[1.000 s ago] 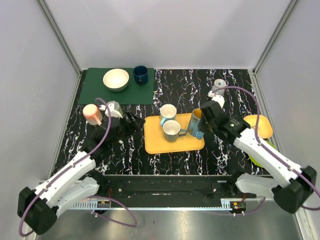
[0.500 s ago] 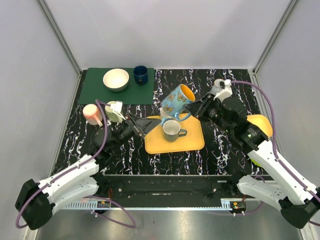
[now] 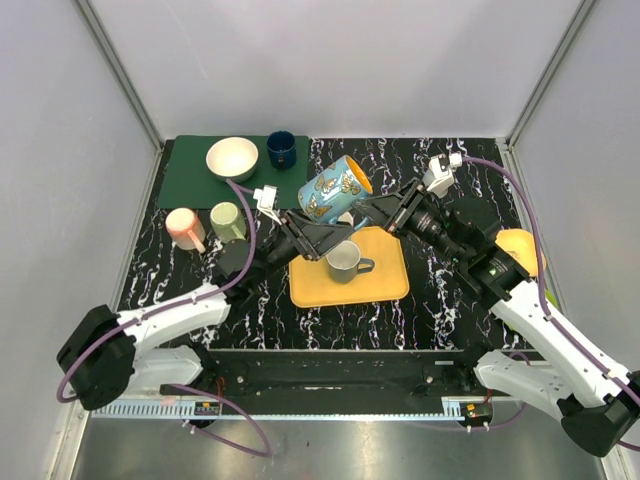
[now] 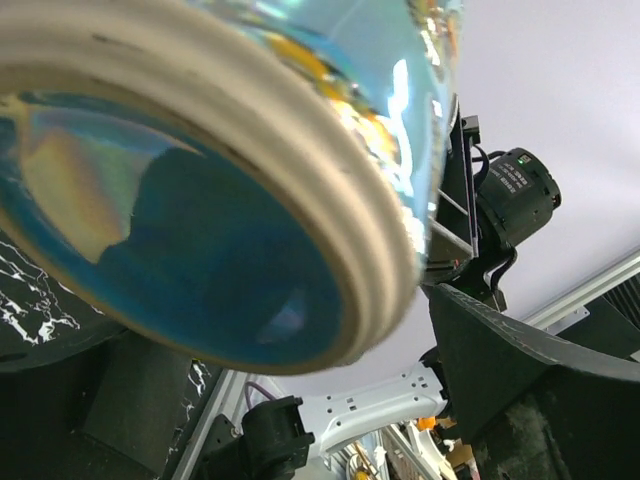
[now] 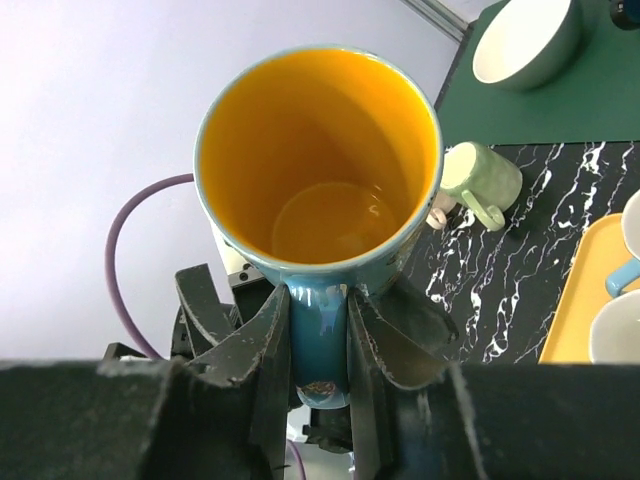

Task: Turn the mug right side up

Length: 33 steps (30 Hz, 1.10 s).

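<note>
The blue butterfly mug (image 3: 333, 190) with an orange inside hangs tilted in the air above the yellow tray (image 3: 385, 285), its mouth toward the right arm. My right gripper (image 3: 378, 212) is shut on its handle; in the right wrist view the handle (image 5: 320, 335) sits pinched between both fingers, under the open mouth (image 5: 320, 170). My left gripper (image 3: 312, 236) is open just below the mug's base. In the left wrist view the base (image 4: 190, 210) fills the upper left, and the jaws stand wide apart beneath it.
A grey mug (image 3: 345, 262) stands on the tray; a second one is mostly hidden behind the held mug. A pink mug (image 3: 183, 226) and a green mug (image 3: 227, 220) stand left. A white bowl (image 3: 232, 158) and a dark blue cup (image 3: 281, 149) sit on the green mat (image 3: 190, 185). A yellow plate (image 3: 525, 250) lies right.
My right gripper has lifted the blue mug off the tray's right edge, tilted it and carried it left. My left gripper has swung right and up beneath its base.
</note>
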Available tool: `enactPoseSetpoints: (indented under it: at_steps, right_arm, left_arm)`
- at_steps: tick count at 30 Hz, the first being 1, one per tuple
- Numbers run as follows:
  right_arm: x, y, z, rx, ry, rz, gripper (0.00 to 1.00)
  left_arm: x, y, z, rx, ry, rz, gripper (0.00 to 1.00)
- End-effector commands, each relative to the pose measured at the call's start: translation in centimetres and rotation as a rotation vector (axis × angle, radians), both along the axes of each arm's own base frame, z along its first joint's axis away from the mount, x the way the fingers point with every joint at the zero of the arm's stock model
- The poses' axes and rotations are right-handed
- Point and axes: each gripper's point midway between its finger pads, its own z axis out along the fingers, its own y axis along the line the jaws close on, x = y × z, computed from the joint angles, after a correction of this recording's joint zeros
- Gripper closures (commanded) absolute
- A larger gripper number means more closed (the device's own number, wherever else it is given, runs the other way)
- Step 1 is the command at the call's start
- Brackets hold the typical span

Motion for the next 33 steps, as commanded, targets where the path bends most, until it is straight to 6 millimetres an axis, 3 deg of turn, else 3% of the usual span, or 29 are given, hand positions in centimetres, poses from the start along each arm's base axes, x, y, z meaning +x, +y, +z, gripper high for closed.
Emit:
enactPoseSetpoints:
  at_steps: [1, 5, 9, 13, 18, 19, 24, 27, 29, 33]
  right_arm:
    - [-2.8, -0.6, 8.5, 0.189, -0.208, 0.075, 1.00]
    - [-3.3, -0.6, 7.8, 0.194, -0.195, 0.094, 1.00]
    - [-3.3, -0.4, 6.5, 0.180, -0.181, 0.103, 1.00]
    - [-3.6, -0.6, 6.3, 0.141, -0.193, 0.105, 1.00]
    - [-3.9, -0.2, 4.5, 0.089, -0.163, 0.137, 1.00]
    - [-3.9, -0.1, 4.2, 0.081, -0.154, 0.140, 1.00]
    - [-4.0, 0.1, 2.0, 0.012, -0.131, 0.155, 1.00]
    - [-4.1, 0.1, 0.7, -0.013, -0.116, 0.162, 1.00]
    - [-4.1, 0.0, 0.4, -0.024, -0.120, 0.161, 1.00]
    - [-4.6, -0.1, 0.6, -0.036, -0.149, 0.176, 1.00]
  left_arm:
    - [-0.5, 0.7, 5.7, -0.181, -0.121, -0.001, 0.01]
    - [-0.6, 0.9, 7.8, -0.256, -0.175, -0.005, 0.01]
    - [-1.0, 0.5, 10.4, -0.295, -0.230, -0.038, 0.09]
    - [-1.1, 0.6, 10.9, -0.308, -0.246, -0.042, 0.18]
    - [-1.5, 1.2, 12.0, -0.360, -0.277, -0.072, 0.39]
    - [-1.5, 1.2, 12.1, -0.364, -0.280, -0.078, 0.48]
    - [-2.1, 1.5, 13.1, -0.380, -0.304, -0.107, 0.55]
    - [-2.2, 1.3, 13.4, -0.375, -0.309, -0.121, 0.76]
    - [-2.3, 1.2, 13.5, -0.370, -0.314, -0.133, 1.00]
    - [-2.9, 1.1, 13.7, -0.368, -0.328, -0.178, 1.00]
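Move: The mug hangs sideways in my right hand, its middle about 4 cm ahead, 3 cm left and about level with that hand; its handle is already between those fingers. From my open left hand, the handle lies about 3 cm ahead, 2 cm right and 4 cm above, and the mug's middle 7 cm ahead, 1 cm left and 5 cm above. On the tray some 22 cm below the left hand, the grey mug stands about 6 cm ahead and 2 cm right, the white mug 14 cm ahead and 1 cm right. I bring my left hand up about 6 cm beside the mug's base end, drifting slightly right and tipping its fingers some 10 degrees upward, and close them from wide open until they pinch the handle opposite my right fingers. My right hand keeps its pinch, drawing back about 3 cm while it rises and then sinks a little, ending some 2 cm higher. ##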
